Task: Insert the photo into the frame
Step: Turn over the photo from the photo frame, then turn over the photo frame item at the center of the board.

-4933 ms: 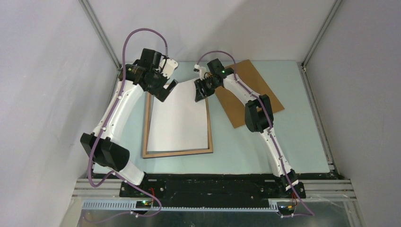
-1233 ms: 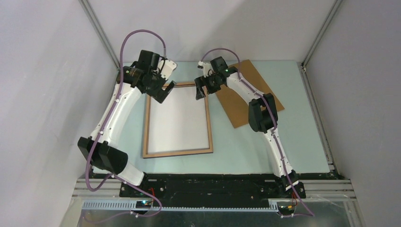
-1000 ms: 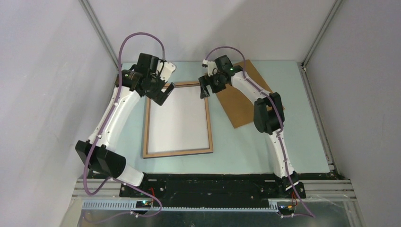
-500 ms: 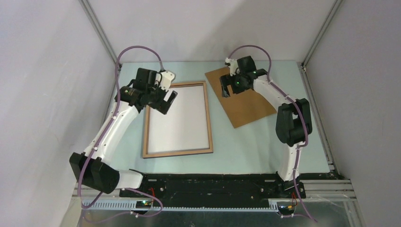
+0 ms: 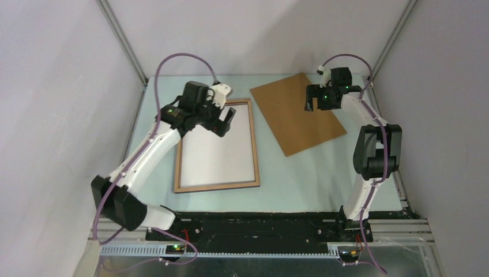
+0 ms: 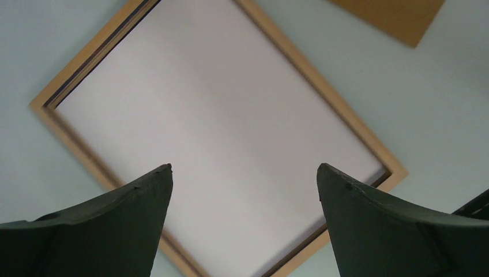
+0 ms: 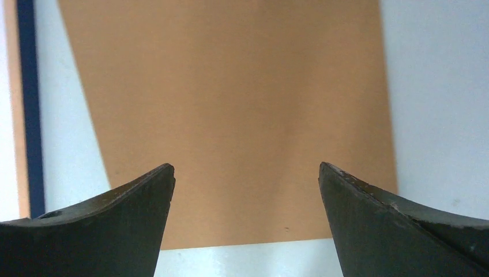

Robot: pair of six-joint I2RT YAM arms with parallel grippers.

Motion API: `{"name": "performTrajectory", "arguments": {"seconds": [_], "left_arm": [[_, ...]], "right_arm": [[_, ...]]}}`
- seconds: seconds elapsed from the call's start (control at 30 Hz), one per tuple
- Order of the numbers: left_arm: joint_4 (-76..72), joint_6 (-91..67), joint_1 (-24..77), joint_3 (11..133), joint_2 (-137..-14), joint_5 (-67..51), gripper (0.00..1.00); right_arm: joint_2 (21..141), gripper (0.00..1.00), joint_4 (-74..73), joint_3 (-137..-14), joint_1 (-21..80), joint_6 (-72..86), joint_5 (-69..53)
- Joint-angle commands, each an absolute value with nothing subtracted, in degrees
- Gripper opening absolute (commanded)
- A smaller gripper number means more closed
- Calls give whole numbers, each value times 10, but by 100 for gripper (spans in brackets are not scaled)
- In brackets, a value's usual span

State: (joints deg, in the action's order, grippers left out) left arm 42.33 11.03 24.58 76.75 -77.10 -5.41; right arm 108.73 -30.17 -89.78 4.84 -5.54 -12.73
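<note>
The frame (image 5: 216, 187) lies flat on the table left of centre, its light wood rails up. Inside it lies the photo (image 5: 216, 153), plain white back up and its picture side hidden. My left gripper (image 5: 226, 123) hovers open over the frame's far right part, holding nothing. In the left wrist view the white photo (image 6: 219, 115) and the wood rail of the frame (image 6: 323, 86) fill the space beyond the open left gripper (image 6: 244, 173). My right gripper (image 5: 311, 105) hangs open and empty over the brown board's far right part, away from the frame.
The brown backing board (image 5: 297, 112) lies at an angle at the back, right of the frame. In the right wrist view the board (image 7: 230, 104) lies beyond the open right gripper (image 7: 246, 170), with a dark blue edge of the frame (image 7: 26, 104) at the left. Enclosure walls ring the table.
The photo's raised far edge has come down flat into the frame. My left gripper moved right over the frame. My right arm swung away from the frame's far right corner to the board.
</note>
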Motion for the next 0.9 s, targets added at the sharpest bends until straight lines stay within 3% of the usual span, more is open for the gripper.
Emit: {"name": "performTrajectory", "arguments": {"seconds": [0.0,0.43,0.87], "left_arm": [[381,53,295,832,-863,-62,100],[363,-93,370,1051,-1156,-105,99],[359,-195,394,1172,-1321,-154,99]], "right_arm": [[1082,99,-272,-891,9,-43,-131],[1162,99,-313,-944,-75,-63,-114],[1240,95,-366,-976,-129,-91,-165]]}}
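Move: The brown board lies flat with its middle about 21 cm ahead of the left hand, 31 cm to its right and some 23 cm below. From the right hand, that same middle is about 5 cm ahead, 5 cm to the left and 12 cm below, with the board's near right corner 14 cm to the right and 5 cm back. The frame, the photo lying in it, has its middle about 5 cm ahead of the left hand and 2 cm to its left. Over to the brown board's left edge comes the left hand, leaving the space above the frame: some 23 cm right, 13 cm down and a little forward, its fingers tipping down. The right hand crosses above the board to its right edge, about 14 cm right and 9 cm down, turning clockwise and tipping down. Both grippers stay open. ##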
